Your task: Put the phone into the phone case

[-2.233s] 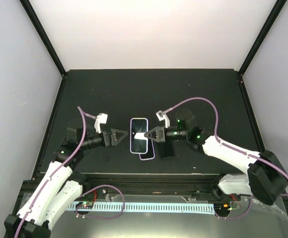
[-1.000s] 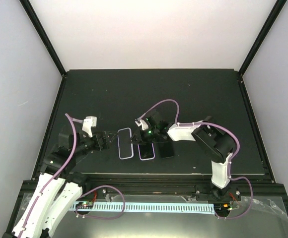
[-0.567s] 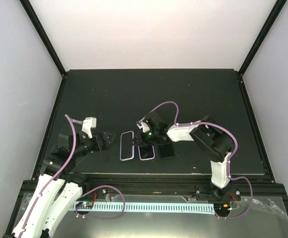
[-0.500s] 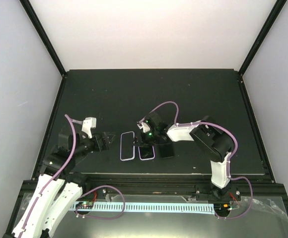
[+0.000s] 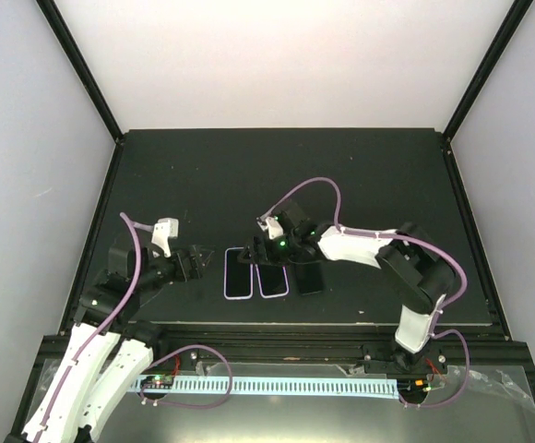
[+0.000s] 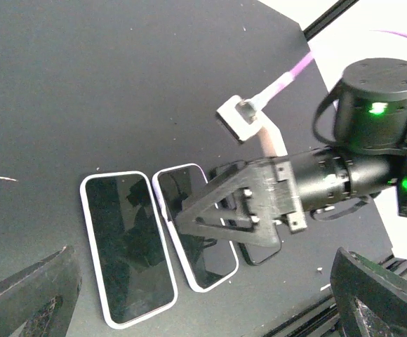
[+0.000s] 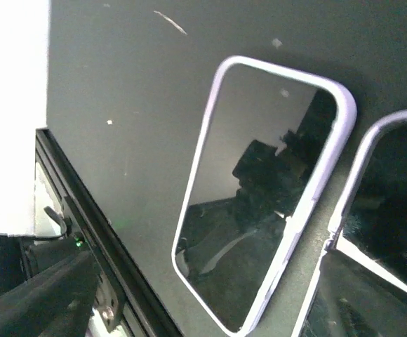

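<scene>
Two white-lilac-rimmed slabs with glossy dark faces lie side by side near the table's front edge: the left slab [image 5: 238,273] [image 6: 126,246] [image 7: 259,189] and the right slab [image 5: 272,277] [image 6: 203,263] [image 7: 393,203]. I cannot tell which is the phone and which the case. A dark flat slab [image 5: 309,277] [image 6: 263,251] lies just right of them. My right gripper [image 5: 256,261] [image 6: 210,210] is open, low over the right slab's far end. My left gripper [image 5: 203,257] is open and empty, left of the left slab.
The black table's front rail [image 5: 267,330] runs just below the slabs and shows in the right wrist view [image 7: 84,232]. The right arm's purple cable [image 5: 314,185] loops above the slabs. White walls enclose the table at the back and sides.
The left slab has gone from lying tilted to lying straight, parallel to the right slab. The right arm has swung its elbow outward. The left gripper has barely moved.
</scene>
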`<state>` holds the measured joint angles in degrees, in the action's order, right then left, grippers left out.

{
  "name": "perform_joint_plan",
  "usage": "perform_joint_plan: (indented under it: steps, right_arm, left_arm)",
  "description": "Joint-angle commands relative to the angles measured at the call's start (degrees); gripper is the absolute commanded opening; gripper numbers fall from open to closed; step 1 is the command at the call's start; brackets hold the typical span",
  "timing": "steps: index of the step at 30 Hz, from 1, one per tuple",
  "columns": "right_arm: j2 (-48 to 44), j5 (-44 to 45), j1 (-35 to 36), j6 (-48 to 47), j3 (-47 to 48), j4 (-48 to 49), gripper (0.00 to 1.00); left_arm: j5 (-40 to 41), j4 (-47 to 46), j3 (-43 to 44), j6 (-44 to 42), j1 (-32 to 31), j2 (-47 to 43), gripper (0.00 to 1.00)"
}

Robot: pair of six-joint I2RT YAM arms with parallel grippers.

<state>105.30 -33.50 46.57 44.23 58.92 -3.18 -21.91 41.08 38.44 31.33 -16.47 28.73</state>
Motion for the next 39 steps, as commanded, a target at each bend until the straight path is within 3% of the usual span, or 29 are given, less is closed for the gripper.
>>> perform_joint_plan:
  steps: [1,12,20,28,39]
  right_arm:
    - [-7.7,5.5,-0.2,-4.8,0.9,-5.1,0.98]
    - [-28.9,20.1,-0.6,-9.9,-0.4,-15.8,1.0]
    - [-47.2,33.9,-0.8,-12.5,-1.1,-23.8,1.0]
    - [-58.6,35.9,-0.8,-11.7,-2.0,-27.5,1.0]
    - [-64.7,38.5,-0.7,-10.3,-5.7,-27.5,1.0]
  left_arm:
    - [1.1,0.2,2.5,1.2,0.1,-1.0,0.99]
    - [3.5,2.5,10.0,1.2,0.1,-1.3,0.99]
    - [1.4,-1.0,12.8,1.5,0.1,-4.1,0.99]
    - [-3.8,-4.2,11.8,2.0,0.1,-4.5,0.99]
    - [-4.0,-6.0,7.7,2.4,0.1,-5.7,0.99]
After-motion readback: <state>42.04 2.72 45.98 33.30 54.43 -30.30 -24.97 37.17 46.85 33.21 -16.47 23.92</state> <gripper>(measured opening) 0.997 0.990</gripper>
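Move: The right hand hangs about 5 cm above the left cased phone, whose middle lies some 3 cm back and 4 cm to its left. The middle cased phone lies about 3 cm back and 6 cm to its right, the black phone about 2 cm back and 16 cm to its right. From the left hand, the left cased phone lies about 8 cm ahead, 5 cm to the right and 18 cm below. Upwards first and fast, the right hand climbs roughly 26 cm off the left cased phone, then sweeps rightward past the row of phones and slightly back, its fingers opening fully and swinging clockwise from pointing left to pointing forward-left, less steeply down. The left hand, still open and empty, rises about 10 cm, backs off slightly and tips its fingers up. ##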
